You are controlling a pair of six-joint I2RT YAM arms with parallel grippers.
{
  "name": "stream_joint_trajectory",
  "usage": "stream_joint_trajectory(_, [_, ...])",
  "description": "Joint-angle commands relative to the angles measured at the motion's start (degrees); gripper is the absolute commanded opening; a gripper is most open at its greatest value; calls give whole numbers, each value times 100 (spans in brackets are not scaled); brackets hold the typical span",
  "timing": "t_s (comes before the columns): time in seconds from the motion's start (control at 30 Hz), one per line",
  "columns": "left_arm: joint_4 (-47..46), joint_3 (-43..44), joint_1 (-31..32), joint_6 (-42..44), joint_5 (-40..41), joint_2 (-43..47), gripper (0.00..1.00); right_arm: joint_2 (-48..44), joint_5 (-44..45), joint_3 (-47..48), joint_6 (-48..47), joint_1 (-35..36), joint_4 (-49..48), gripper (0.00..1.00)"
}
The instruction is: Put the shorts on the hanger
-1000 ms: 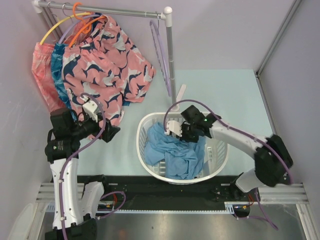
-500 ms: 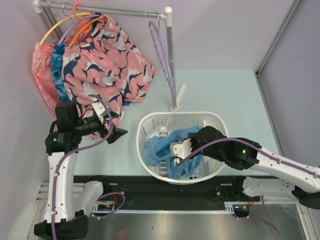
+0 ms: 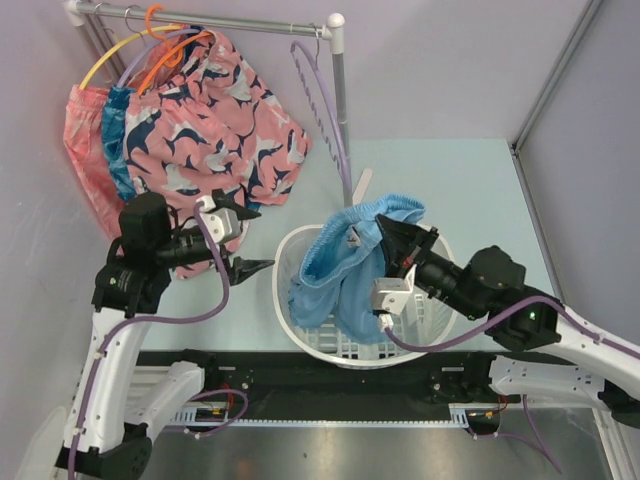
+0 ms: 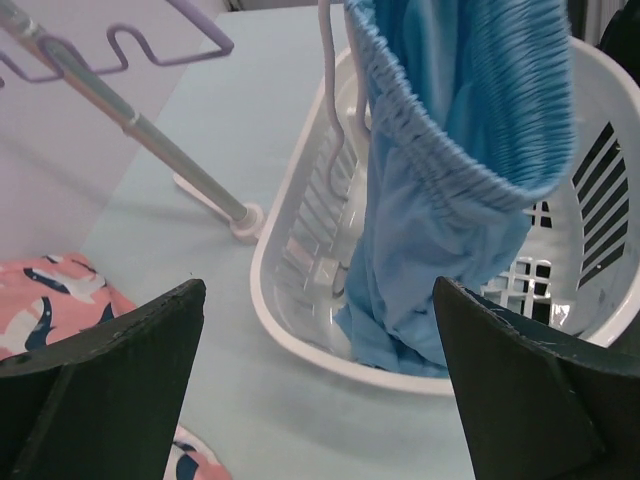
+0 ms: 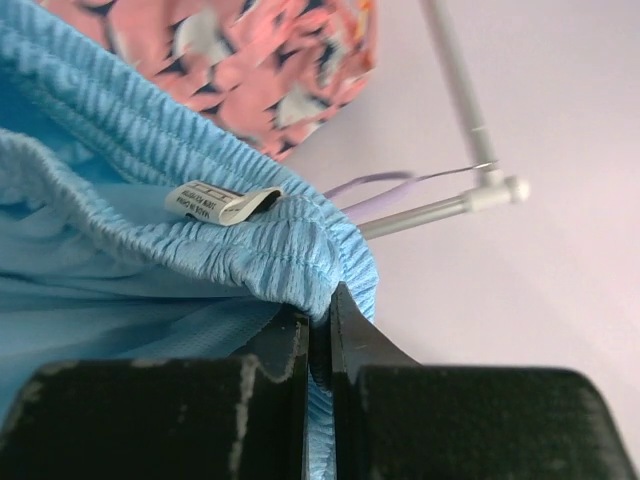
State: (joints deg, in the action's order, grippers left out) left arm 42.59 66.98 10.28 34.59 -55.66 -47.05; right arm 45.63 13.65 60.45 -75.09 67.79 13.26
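My right gripper point(image 3: 385, 231) is shut on the elastic waistband of the light-blue shorts point(image 3: 340, 268). It holds them up over the white basket point(image 3: 300, 330), with the lower fabric still hanging inside. The right wrist view shows the waistband point(image 5: 200, 250), with its white label, pinched in the right gripper point(image 5: 320, 300). The lavender hanger point(image 3: 325, 105) hangs from the right end of the rail, beyond the basket. It also shows in the left wrist view point(image 4: 150, 45). My left gripper point(image 3: 252, 240) is open and empty, left of the basket and facing the shorts point(image 4: 450, 150).
A white rack rail point(image 3: 250, 22) runs along the back with its upright pole point(image 3: 342, 120) and foot point(image 3: 360, 188) behind the basket. Pink patterned shorts point(image 3: 215, 120), teal shorts point(image 3: 120, 150) and orange and yellow hangers hang at the rail's left end, just above my left arm.
The right gripper has risen with the shorts' waistband, pulling them up out of the basket. The left arm has swung right towards the basket. The hanger has shifted slightly.
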Motion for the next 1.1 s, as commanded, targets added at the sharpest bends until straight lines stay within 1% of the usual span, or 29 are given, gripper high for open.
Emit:
stream_joint_trajectory(0.0, [-549,395,411,-408,-51,-147,100,-247,-327,143,-726,41,-1659,0])
stream_joint_trajectory(0.03, [-593,403,509,-522,11,-156,100,-334,-424,143,-883,41,-1686,0])
stream_joint_trajectory(0.07, [-611,430,701,-567,72,-156,100,-387,-790,143,-980,41,-1608,0])
stream_joint_trajectory(0.13, [-699,500,869,-637,152,-165,100,-562,-1240,143,-1200,-2,-1362,0])
stream_joint_trajectory(0.17, [-769,526,992,-672,169,-164,100,-590,-1651,143,-1375,-63,-1135,0])
stream_joint_trajectory(0.23, [-989,605,1098,-734,169,-182,100,-608,-1830,134,-1534,-82,-1158,0])
stream_joint_trajectory(0.37, [-876,1018,1563,-848,293,-533,100,-581,-1884,134,-1675,-82,-1264,0])
stream_joint_trajectory(0.43, [-796,1247,1696,-1137,74,-726,100,-599,-1892,134,-1798,-90,-1020,0])
stream_joint_trajectory(0.47, [-857,1273,1879,-1269,90,-744,100,-616,-1927,134,-1833,-90,-922,0])
stream_joint_trajectory(0.5, [-1136,1256,2003,-1688,186,-753,100,-634,-1927,134,-1860,-90,-843,0])
stream_joint_trajectory(0.57, [-1445,1195,2345,-2130,371,-788,100,-617,-1945,125,-1886,-82,-676,0])
stream_joint_trajectory(0.6, [-1655,1160,2460,-2558,432,-832,99,-608,-1945,117,-1869,-73,-667,0])
stream_joint_trajectory(0.73, [-1876,1151,3083,-3098,565,-1052,95,-599,-1875,99,-1851,-64,-658,0])
stream_joint_trajectory(0.77, [-1903,1124,3181,-3177,765,-1113,93,-599,-1901,99,-1851,-64,-640,0])
stream_joint_trajectory(0.8, [-1921,1142,3260,-3204,906,-1157,91,-607,-1918,99,-1851,-64,-614,0])
stream_joint_trajectory(0.83, [-1947,1133,3330,-3265,986,-1201,84,-616,-1919,99,-1860,-55,-535,0])
stream_joint_trajectory(0.9, [-2035,1150,3340,-3423,987,-1315,75,-643,-1901,82,-1808,-55,-491,0])
stream_joint_trajectory(0.93, [-2044,1159,3340,-3424,987,-1342,64,-660,-1884,81,-1781,-38,-456,0])
stream_joint_trajectory(0.97, [-2053,1194,3340,-3580,978,-1360,58,-669,-1831,73,-1764,-46,-447,0])
stream_joint_trajectory(1.0, [-2070,1195,3340,-3582,856,-1377,49,-678,-1796,64,-1737,-47,-438,0])
stream_joint_trajectory(1.03, [-2070,1212,3340,-3582,820,-1369,26,-695,-1761,29,-1711,-47,-490,1])
stream_joint_trajectory(1.07, [-2070,1229,3340,-3573,794,-1360,17,-695,-1691,20,-1641,-47,-508,2])
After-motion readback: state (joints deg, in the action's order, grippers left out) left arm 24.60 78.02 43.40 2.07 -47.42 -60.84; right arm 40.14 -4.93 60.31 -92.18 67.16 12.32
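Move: The stretch of blue waistband due to be pinched lies about 13 cm to the right of the open left hand, practically level fore and aft and some 3 cm above it. The near end of the purple hanger is roughly 10 cm ahead and 16 cm right of that hand, the basket's middle about 20 cm right, level fore and aft, and far below. From the right hand, already holding the shorts, that waistband spot is about 8 cm left, 3 cm back and 5 cm lower. The left hand reaches some 13 cm to the right towards the hanging waistband, rising about 7 cm on the way and drawing back about 6 cm, its fingers wide open while it swings some 20 degrees clockwise, and over the last stretch it closes them to pinch the elastic beside the label. Meanwhile the right hand keeps its grip on the other part of the waistband, draws it back about 5 cm with a small rise that partly sinks again, tips its fingers upward and turns slightly counter-clockwise, then nearly stands still for the left hand to take hold. ##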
